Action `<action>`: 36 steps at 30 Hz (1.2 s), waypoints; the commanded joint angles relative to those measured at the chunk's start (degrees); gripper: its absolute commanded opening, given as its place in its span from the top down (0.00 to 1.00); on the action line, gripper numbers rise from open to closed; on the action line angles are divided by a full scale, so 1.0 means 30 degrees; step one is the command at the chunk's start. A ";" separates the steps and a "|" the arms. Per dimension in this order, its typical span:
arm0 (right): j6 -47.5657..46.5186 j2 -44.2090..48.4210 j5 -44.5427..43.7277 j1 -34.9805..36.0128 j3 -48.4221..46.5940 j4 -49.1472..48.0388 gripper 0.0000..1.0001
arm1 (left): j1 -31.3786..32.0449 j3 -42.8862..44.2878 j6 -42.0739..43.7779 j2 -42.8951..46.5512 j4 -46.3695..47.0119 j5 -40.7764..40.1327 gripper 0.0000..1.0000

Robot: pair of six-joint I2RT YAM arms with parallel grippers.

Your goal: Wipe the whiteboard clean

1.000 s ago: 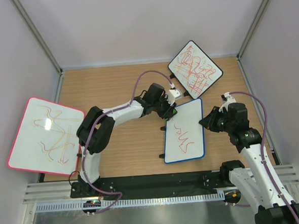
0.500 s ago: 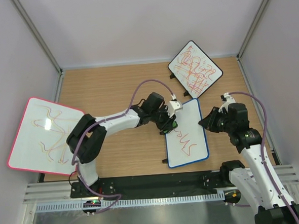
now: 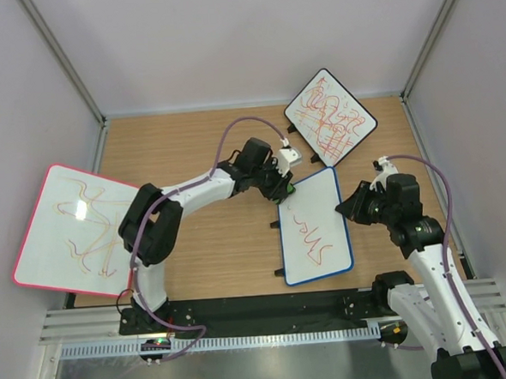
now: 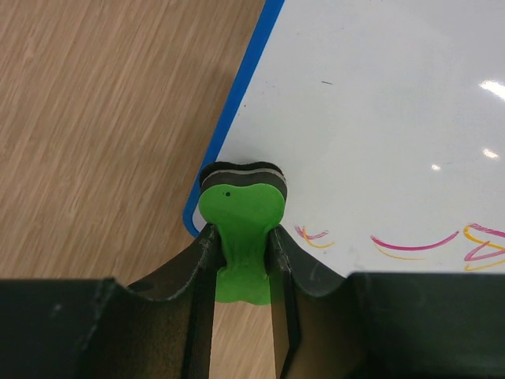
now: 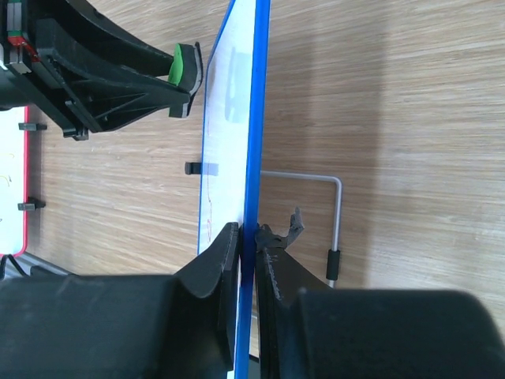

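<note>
The whiteboard, blue-framed, lies right of the table's middle with red scribbles across its lower half. My left gripper is shut on a green eraser, whose dark felt pad presses on the board's upper left corner. In the left wrist view the white surface above the eraser is bare, and pink and orange strokes run to the right of it. My right gripper is shut on the board's right edge, seen edge-on.
A larger pink-framed board with scribbles leans at the left. A black-framed board dense with red marks stands at the back right. A wire stand lies behind the blue board. Grey walls enclose the table.
The left gripper swept the eraser down along the board's left side and back up to the upper left corner. The board turned slightly. The right gripper kept its hold.
</note>
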State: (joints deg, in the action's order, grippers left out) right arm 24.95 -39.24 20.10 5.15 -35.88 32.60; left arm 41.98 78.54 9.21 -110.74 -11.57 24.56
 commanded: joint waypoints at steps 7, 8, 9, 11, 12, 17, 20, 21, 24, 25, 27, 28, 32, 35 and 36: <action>-0.0553 0.0279 0.0156 0.0130 -0.0726 0.0588 0.99 | 0.0889 -0.0075 0.0560 -0.0470 -0.0097 -0.0245 1.00; -0.0611 0.0250 0.0127 0.0130 -0.0726 0.0560 0.99 | 0.1036 -0.0425 0.0591 -0.0470 -0.0097 -0.0275 1.00; -0.0582 0.0220 0.0127 0.0101 -0.0697 0.0559 0.99 | 0.1037 -0.0545 0.0649 -0.0470 -0.0097 -0.0246 1.00; -0.0582 0.0308 0.0156 0.0130 -0.0639 0.0530 0.99 | 0.1037 -0.0926 0.1379 -0.0150 -0.0126 -0.0653 1.00; -0.0582 0.0366 0.0156 0.0101 -0.0638 0.0559 0.99 | 0.1037 -0.1072 0.1846 0.0026 -0.0069 -0.0772 1.00; -0.0611 0.0425 0.0069 0.0130 -0.0668 0.0530 0.99 | 0.1212 -0.3178 0.5885 0.1636 0.1600 -0.0716 1.00; -0.0640 0.0454 0.0068 0.0130 -0.0668 0.0559 0.99 | 0.1387 -0.3736 0.6857 0.2399 0.1573 0.0103 1.00; -0.0641 0.0483 0.0039 0.0101 -0.0697 0.0559 0.99 | 0.1534 -0.3914 0.7035 0.2575 0.1486 0.0628 1.00; -0.0641 0.0484 0.0010 0.0101 -0.0697 0.0559 0.99 | 0.2295 -0.4442 0.7622 0.2957 0.1426 0.0460 1.00; -0.0641 0.0484 0.0010 0.0130 -0.0697 0.0588 0.99 | 0.2500 -0.4414 0.7622 0.2900 0.1339 0.0341 1.00; -0.0640 0.0484 0.0010 0.0101 -0.0697 0.0588 0.99 | 0.2764 -0.4181 0.7681 0.2782 0.1163 0.0223 1.00; -0.0612 0.0513 -0.0019 0.0130 -0.0697 0.0560 0.99 | 0.2766 -0.4063 0.7710 0.2724 0.1075 0.0136 1.00; -0.0612 0.0601 -0.0049 0.0130 -0.0668 0.0560 0.99 | 0.2591 -0.2863 0.7885 0.1819 0.0199 -0.1211 1.00; -0.0640 0.0630 -0.0049 0.0130 -0.0668 0.0588 0.99 | 0.2239 -0.2685 0.8178 0.1436 0.0020 -0.1562 1.00; -0.0641 0.0630 -0.0049 0.0130 -0.0668 0.0560 0.99 | 0.2180 -0.2714 0.8324 0.1376 0.0020 -0.1709 1.00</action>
State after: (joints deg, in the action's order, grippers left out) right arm 24.36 -38.11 20.12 5.13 -36.12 34.54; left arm 48.99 68.58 32.18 -105.12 -11.11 20.88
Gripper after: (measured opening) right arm 0.167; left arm 0.292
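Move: The short red mark to be wiped lies on the blue-edged whiteboard, about 4 cm back, 3 cm right and 4 cm below the left hand. From that same hand, the long zigzag's middle is roughly 12 cm back, 7 cm right and near level, and the board's middle is 9 cm back, 8 cm right, 1 cm above. From the right hand, which grips the board's raised edge, the short mark lies some 12 cm left, 1 cm ahead and 10 cm below. Bring the left gripper, still holding the green eraser, back about 6 cm and down about 3 cm along the board's low left side, wiping over the short mark towards the zigzag; ease up slightly at the end. Roll the wrist some 25 degrees clockwise, seen from behind the hand, keeping the felt against the board. Hold the raised edge still with the right gripper. ##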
